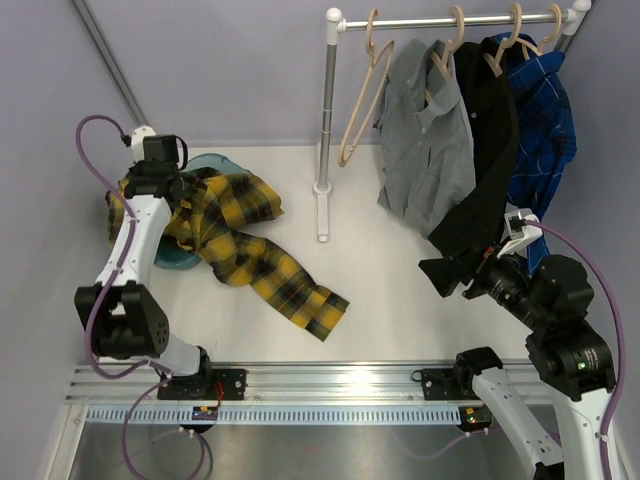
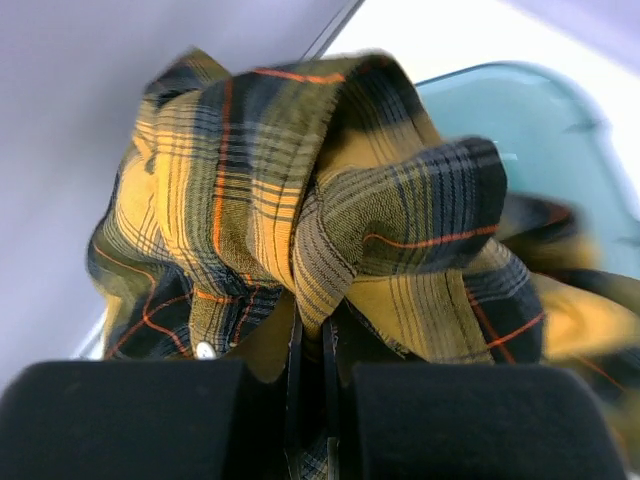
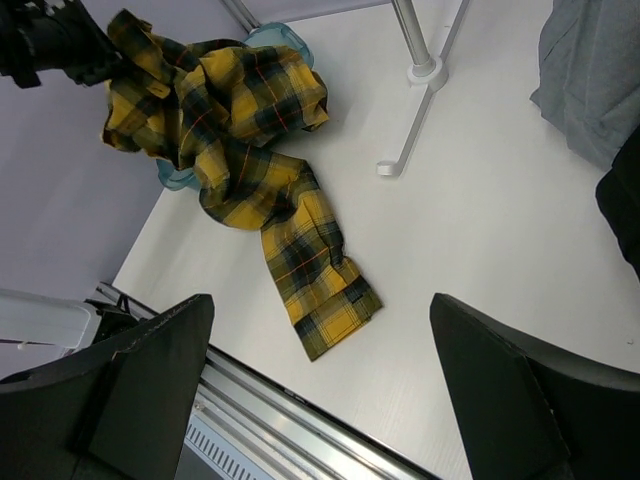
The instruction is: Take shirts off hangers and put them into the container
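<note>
The yellow-and-black plaid shirt [image 1: 240, 235] lies bunched over the teal container [image 1: 212, 160] at the left, with one sleeve trailing across the table toward the front. My left gripper [image 1: 140, 192] is shut on a fold of that shirt [image 2: 330, 230] above the container [image 2: 545, 130]. On the rail, grey [image 1: 425, 150], black [image 1: 488, 140] and blue plaid [image 1: 545, 125] shirts hang on pale hangers. One empty hanger [image 1: 360, 100] hangs to their left. My right gripper [image 1: 445, 277] stands open and empty [image 3: 320, 380] below the black shirt's hem.
The white-and-metal rail stand [image 1: 328, 120] rises at the middle back, its foot [image 1: 322, 215] reaching forward on the table. A metal rail [image 1: 330, 385] runs along the near edge. Purple-grey walls close in the left and back.
</note>
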`<state>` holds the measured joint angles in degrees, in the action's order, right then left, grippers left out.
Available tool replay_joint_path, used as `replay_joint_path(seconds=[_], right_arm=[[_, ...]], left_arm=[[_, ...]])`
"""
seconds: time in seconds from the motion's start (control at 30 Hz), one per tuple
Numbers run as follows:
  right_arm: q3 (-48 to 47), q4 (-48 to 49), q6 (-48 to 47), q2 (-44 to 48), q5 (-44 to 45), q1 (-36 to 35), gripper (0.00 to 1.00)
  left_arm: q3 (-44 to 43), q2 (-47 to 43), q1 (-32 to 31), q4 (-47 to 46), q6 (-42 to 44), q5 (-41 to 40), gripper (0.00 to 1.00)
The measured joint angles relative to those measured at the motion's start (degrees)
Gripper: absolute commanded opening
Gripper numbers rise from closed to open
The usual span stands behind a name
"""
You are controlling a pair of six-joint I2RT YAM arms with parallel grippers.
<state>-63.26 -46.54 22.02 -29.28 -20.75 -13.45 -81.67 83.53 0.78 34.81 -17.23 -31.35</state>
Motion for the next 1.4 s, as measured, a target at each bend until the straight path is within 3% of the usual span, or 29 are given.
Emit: replay_joint_path(seconds=[0.17, 0.4, 0.53, 0.57, 0.6, 0.63, 0.73, 0.93, 1.13, 1.23, 1.4], right_arm=[[0.83, 0.42, 0.00, 0.79, -0.39, 0.00, 0.99], [2.21, 0.52, 0.00, 0.90, -0.37, 0.00, 0.99], [3.74, 1.44, 0.09, 0.83, -0.42, 0.00, 0.99], [4.09, 1.75, 0.22, 0.79, -0.55, 0.00, 1.00], [4.28, 1.81, 0.26, 0.68, -0.83, 0.00, 0.99], [4.44, 1.95, 0.28, 0.57, -1.05, 0.00, 0.99], [4.44, 2.23, 0.24, 0.24, -1.22, 0.00, 0.99], [4.35, 2.38, -0.33, 0.24, -1.38, 0.00, 0.99], [3.61, 2.56, -1.33, 0.24, -3.08, 0.00, 0.99], [3.58, 3.30, -1.36, 0.26, -5.11, 0.00, 0.99], [3.96, 5.09, -1.46, 0.70, -8.72, 0.00, 1.00]], left_arm=[[4.35, 10.56, 5.40, -6.38, -3.17, 0.59, 0.01], [4.39, 22.10, 5.60, -8.98, -3.87, 6.62, 0.08], [3.76, 22.91, 5.46, -9.35, -2.80, 10.12, 0.34], [3.41, 23.26, 5.38, -9.66, -2.69, 11.30, 0.50], [3.26, 23.58, 5.25, -10.01, -2.36, 12.33, 0.58], [3.26, 23.80, 5.11, -10.32, -2.38, 13.25, 0.76], [3.26, 23.54, 4.79, -9.90, -3.13, 14.73, 0.97], [3.15, 12.79, 4.48, -5.70, -5.73, 14.23, 0.99], [0.94, -1.38, 5.18, -5.38, -6.21, 7.48, 0.99], [0.94, -2.34, 7.58, -5.44, -6.14, 5.14, 0.99], [1.73, 3.43, 10.64, -4.24, -4.44, 2.69, 0.99]])
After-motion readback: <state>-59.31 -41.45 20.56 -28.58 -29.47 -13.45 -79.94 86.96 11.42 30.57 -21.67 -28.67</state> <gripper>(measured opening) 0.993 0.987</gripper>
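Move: The left hand keeps the yellow plaid shirt pinched over the container, whose middle lies some 22 cm below it, about 3 cm ahead and 5 cm to the right. The shirt's loose end trails on the table roughly 32 cm right of this hand and 20 cm back; the rack foot stands about 35 cm right and 3 cm ahead. From the right hand the container is some 52 cm left, 27 cm ahead and 30 cm below. Still pinching the shirt, the left hand plunges about 18 cm towards the container, edging some 5 cm forward and tipping its fingers down, then opens wide at the bottom and lets the cloth go. It rises about 20 cm while drawing back, swings left to end some 7 cm left of its start, and dips a little. ##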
